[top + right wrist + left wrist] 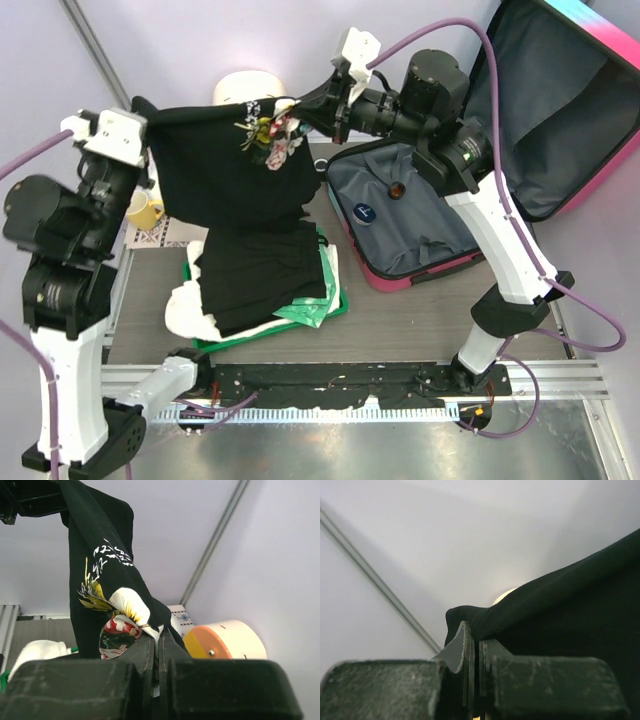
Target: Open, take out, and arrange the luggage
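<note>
The luggage (545, 130), a pink hard-shell suitcase with dark grey lining, lies open at the right, lid up against the back. Two small things lie in its lower half. Both grippers hold a black garment (235, 170) with a flower print stretched in the air above the table's left half. My left gripper (148, 125) is shut on its left upper corner (470, 617). My right gripper (318, 105) is shut on its right upper edge by the flower print (120, 615).
A stack of folded black clothes (262, 275) lies on a green tray (335, 305) with white cloth (190, 305) beside it. The round cream-and-orange box (245, 88) stands at the back, also in the right wrist view (225, 640). A yellow cup (143, 212) sits at the left.
</note>
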Robot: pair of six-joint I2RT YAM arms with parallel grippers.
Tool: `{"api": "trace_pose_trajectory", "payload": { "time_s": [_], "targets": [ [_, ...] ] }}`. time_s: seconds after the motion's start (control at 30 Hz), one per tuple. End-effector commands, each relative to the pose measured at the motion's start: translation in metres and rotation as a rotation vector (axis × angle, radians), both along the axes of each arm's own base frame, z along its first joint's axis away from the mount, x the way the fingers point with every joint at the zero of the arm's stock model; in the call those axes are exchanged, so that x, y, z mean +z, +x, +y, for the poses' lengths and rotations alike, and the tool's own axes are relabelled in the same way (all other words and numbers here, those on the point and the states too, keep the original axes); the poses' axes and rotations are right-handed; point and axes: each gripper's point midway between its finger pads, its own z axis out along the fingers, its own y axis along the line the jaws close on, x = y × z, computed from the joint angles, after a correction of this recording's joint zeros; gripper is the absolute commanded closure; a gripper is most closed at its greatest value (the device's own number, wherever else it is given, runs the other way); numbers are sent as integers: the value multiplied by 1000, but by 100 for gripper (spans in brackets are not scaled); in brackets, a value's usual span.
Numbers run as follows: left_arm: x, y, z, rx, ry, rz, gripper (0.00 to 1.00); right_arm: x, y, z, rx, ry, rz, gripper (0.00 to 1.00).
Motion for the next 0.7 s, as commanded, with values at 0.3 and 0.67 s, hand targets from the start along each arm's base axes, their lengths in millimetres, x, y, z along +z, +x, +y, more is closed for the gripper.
{"api": "trace_pose_trajectory", "payload": {
  "time_s": [0.3, 0.67],
  "targets": [
    [31, -78, 14, -12, 8, -109, 100, 60, -71, -20, 36, 128, -58, 99],
    [-80, -126, -5, -182, 234, 122, 100, -67, -99, -38, 76, -125, 192, 99]
  ]
}}
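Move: Both grippers still hold the black T-shirt stretched between them, high up. The clothes pile in the green tray lies some 50 cm below the left gripper, about 9 cm to its right and 2 cm nearer the base; the yellow mug is roughly 17 cm ahead and 23 cm left of that hand. From the right gripper the pile is about 12 cm left and 6 cm back, the drawer cabinet some 25 cm ahead and 17 cm left, the open suitcase 12 cm ahead and 22 cm right. Keep both grippers pinched on the T-shirt's upper edge and draw them back together, about 9 cm each. Let the left rise slightly at first, then bring both down more quickly towards the clothes pile, ending roughly 5 cm lower; tip both wrists gently downward during the drop. ##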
